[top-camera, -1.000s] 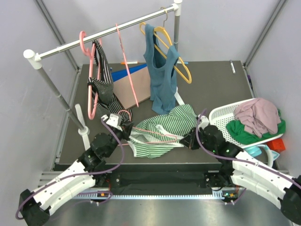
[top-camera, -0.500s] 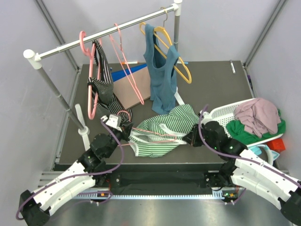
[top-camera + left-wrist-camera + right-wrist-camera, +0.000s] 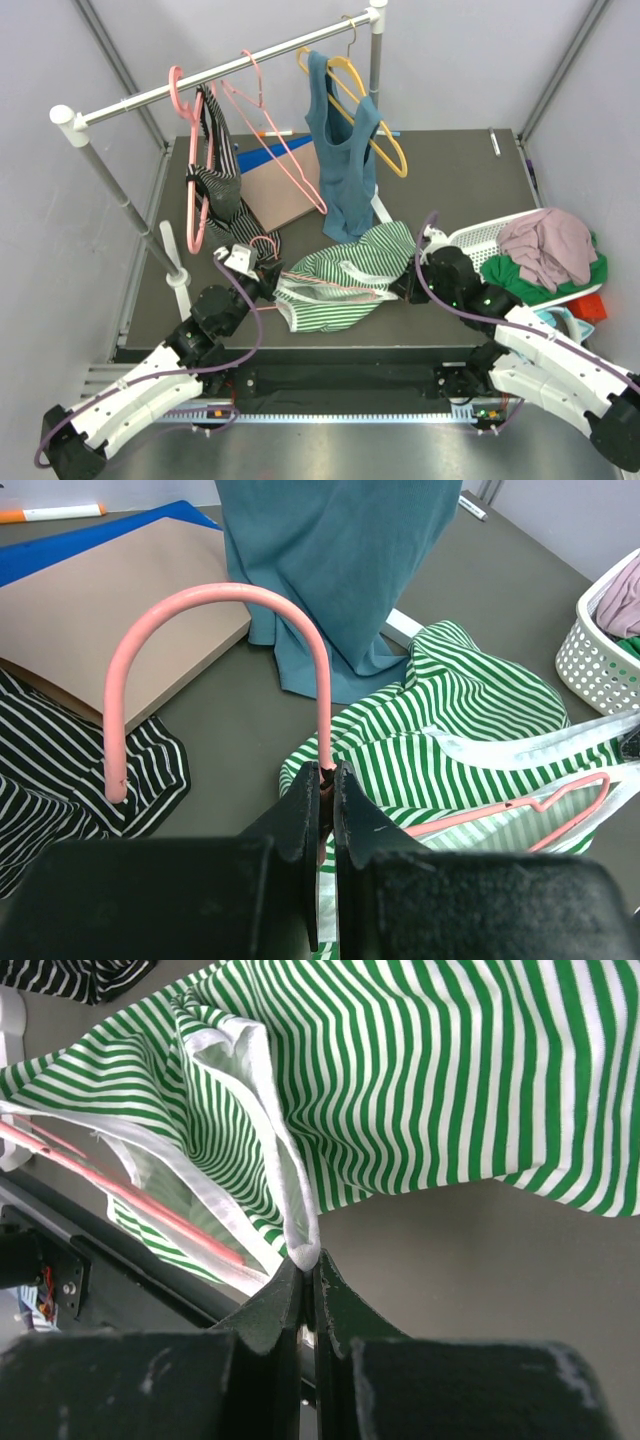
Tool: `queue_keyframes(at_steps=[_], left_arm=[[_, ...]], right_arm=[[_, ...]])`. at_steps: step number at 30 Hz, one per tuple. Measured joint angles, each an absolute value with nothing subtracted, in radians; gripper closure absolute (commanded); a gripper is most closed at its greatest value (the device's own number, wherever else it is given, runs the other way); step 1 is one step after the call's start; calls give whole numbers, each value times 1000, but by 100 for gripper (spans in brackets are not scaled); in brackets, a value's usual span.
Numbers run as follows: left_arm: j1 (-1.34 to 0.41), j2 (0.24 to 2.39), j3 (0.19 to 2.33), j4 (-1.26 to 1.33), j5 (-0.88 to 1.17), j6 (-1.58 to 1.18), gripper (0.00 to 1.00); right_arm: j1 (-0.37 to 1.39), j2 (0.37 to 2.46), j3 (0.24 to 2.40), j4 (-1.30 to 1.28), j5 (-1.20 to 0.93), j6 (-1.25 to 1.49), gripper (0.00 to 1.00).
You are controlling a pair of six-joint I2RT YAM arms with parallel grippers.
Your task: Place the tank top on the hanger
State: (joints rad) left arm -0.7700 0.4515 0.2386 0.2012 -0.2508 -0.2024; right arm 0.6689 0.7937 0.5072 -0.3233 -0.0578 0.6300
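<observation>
The green-and-white striped tank top (image 3: 345, 275) lies crumpled on the dark table between my two arms. The thin pink hanger (image 3: 330, 284) lies partly inside it, one arm showing through the white-trimmed opening. My left gripper (image 3: 268, 276) is shut on the hanger's neck (image 3: 324, 742) just below the hook (image 3: 220, 595), which curves up and to the left. My right gripper (image 3: 405, 288) is shut on a fold of the tank top's white trim (image 3: 300, 1230) at its right side, and holds it off the table. The striped fabric (image 3: 440, 1070) spreads above those fingers.
A white rail (image 3: 220, 70) crosses the back, carrying a thick pink hanger (image 3: 190, 170), a black-and-white garment (image 3: 220, 180), a thin pink hanger (image 3: 280, 140) and a teal top (image 3: 340, 150) on a yellow hanger (image 3: 390, 150). A white basket (image 3: 475, 245) of clothes stands right. A brown board (image 3: 285, 195) lies behind.
The thin pink hanger on the rail has swung round from edge-on to show its triangle. My right gripper has edged away from the near edge with the trim. The left gripper stays put.
</observation>
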Motion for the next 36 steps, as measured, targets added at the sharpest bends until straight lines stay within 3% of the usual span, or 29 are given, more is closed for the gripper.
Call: queue_keyframes(at_steps=[16,26,36], left_arm=[[-770,467,237,202,-251,-202,100],[-770,459,237,201,-253,-202,100],[-770,406,233,199,-272,-202,100]], right_arm=[[703,760,539,-257,-117,688,100],[917,854,560,-181,-60,735,100],[979,813,556,-217,35,782,100]])
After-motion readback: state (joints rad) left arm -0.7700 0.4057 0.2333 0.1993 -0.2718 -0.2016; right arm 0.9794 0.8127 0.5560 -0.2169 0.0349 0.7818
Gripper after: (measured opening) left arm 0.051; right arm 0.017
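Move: The right hand already pinches the green-striped tank top by its white-trimmed edge. The free end of the pink hanger it is fitting lies about 5 cm to its left, level with it front to back and roughly 1 cm lower. The left gripper is some 25 cm left and 4 cm farther out; the tank top's body lies about 10 cm left, 6 cm ahead and 8 cm below. From the left hand, that hanger end is about 21 cm right, 3 cm back and 6 cm lower. Up first, then sweeping left and back towards the left gripper, the right hand lifts the pinched trim by about 4 cm and draws it roughly 7 cm left and 4 cm back, past the hanger's free end, easing to a near stop. Its wrist turns some 10 degrees counter-clockwise and its left side rises; both grips stay shut, the left holding the hanger nearly still. ##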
